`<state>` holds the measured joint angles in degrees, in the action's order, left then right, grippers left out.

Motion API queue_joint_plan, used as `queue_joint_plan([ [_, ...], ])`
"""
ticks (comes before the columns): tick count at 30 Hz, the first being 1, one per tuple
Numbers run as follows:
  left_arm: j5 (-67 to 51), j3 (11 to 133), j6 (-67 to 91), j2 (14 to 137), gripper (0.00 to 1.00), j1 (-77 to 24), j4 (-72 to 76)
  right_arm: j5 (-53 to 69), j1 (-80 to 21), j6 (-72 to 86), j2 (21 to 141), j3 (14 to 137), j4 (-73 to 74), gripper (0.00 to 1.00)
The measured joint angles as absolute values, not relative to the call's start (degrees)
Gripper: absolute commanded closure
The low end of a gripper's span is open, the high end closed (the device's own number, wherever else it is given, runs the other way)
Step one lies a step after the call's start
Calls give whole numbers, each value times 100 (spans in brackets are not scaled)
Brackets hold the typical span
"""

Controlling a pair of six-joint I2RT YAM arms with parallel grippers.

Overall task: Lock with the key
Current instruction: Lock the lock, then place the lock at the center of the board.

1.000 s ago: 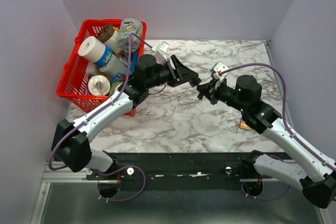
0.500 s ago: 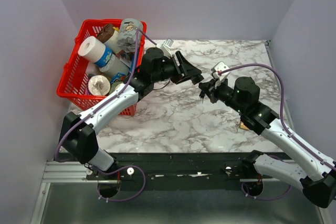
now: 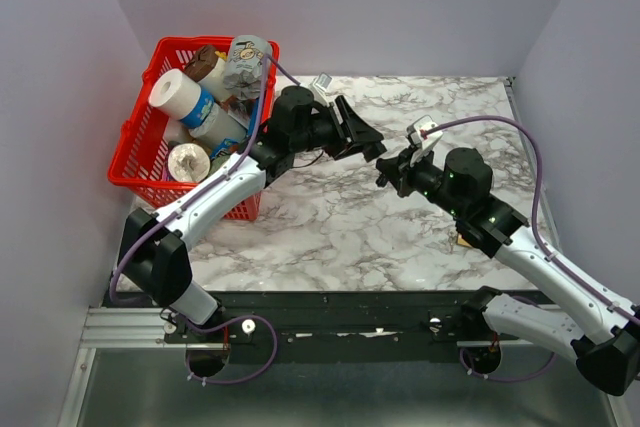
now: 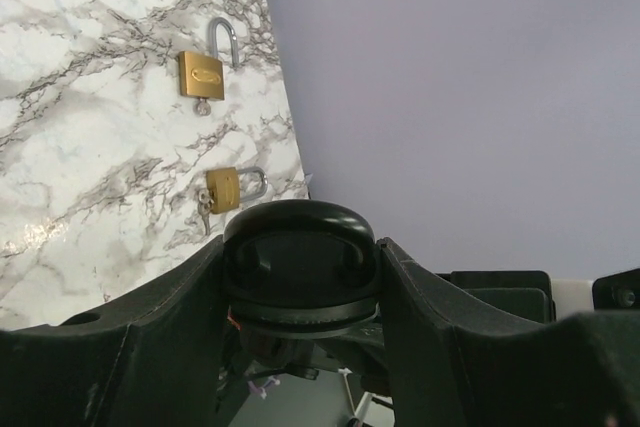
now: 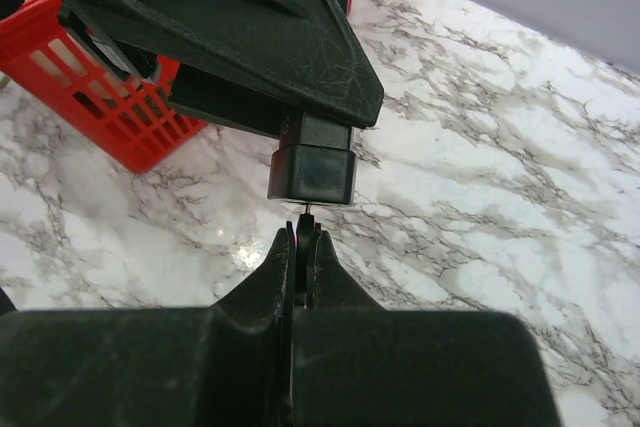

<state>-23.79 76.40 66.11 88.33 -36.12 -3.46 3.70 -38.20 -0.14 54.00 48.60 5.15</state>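
Observation:
My left gripper (image 3: 368, 150) hangs above the middle of the table, shut on a black padlock (image 5: 312, 169) whose body pokes out below its fingers (image 5: 250, 37). In the left wrist view the lock (image 4: 300, 272) fills the gap between both fingers. Just below and to the right is my right gripper (image 3: 384, 175), shut on a thin dark key (image 5: 304, 232). The key's tip touches the lock's underside; whether it is inside the keyhole I cannot tell.
A red basket (image 3: 128, 147) full of bottles and rolls stands at the back left, close behind the left arm. Two brass padlocks (image 4: 201, 75) (image 4: 224, 189) with keys lie on the marble near the right wall. One brass padlock (image 3: 467, 239) shows beside the right arm.
The left arm's wrist has swung back and a little right, with the lock staying near the same spot. The right gripper has crept up towards the lock with the key.

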Motion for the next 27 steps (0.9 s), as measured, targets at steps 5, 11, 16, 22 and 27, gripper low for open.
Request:
queue_joint_plan([
  [5,-2451,7649,6624,8833,100,-3535,-353,373,-3806,152,5419,4858,491,99],
  [11,-2488,7623,6615,8820,100,-3468,-259,384,-3789,148,5441,4858,464,99],
  [16,-1975,7599,6670,8805,100,-2976,84,696,-3820,130,5343,4803,910,99],
  [22,-1345,7708,6462,8807,100,-2591,161,906,-3830,207,5218,4619,1275,99],
  [27,-1166,8154,5428,8814,100,-3096,-692,838,-3686,528,5214,4619,1389,99],
])
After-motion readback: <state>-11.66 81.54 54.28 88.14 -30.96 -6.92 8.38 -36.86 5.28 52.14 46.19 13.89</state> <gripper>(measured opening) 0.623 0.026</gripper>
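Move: Both my hands are joined through the lock, with the key in it. From my right hand, which grips the key head, the black lock sits about 4 cm ahead and 3 cm left, roughly level; a second key dangles about 4 cm below, 2 cm back and 1 cm left. From my left hand, holding the lock, that key head is some 4 cm back and 4 cm right, and the red basket's middle is about 45 cm left, 8 cm ahead and 12 cm lower. I keep lock and key together almost motionless at first, then pull them apart quickly: my left hand swings the lock forward and left about 12 cm, turning some 20 degrees counter-clockwise, before drifting back and right 3 to 4 cm. My right hand, fingers still shut on the key, sinks about 4 cm and draws back about 3 cm, tipping down. ##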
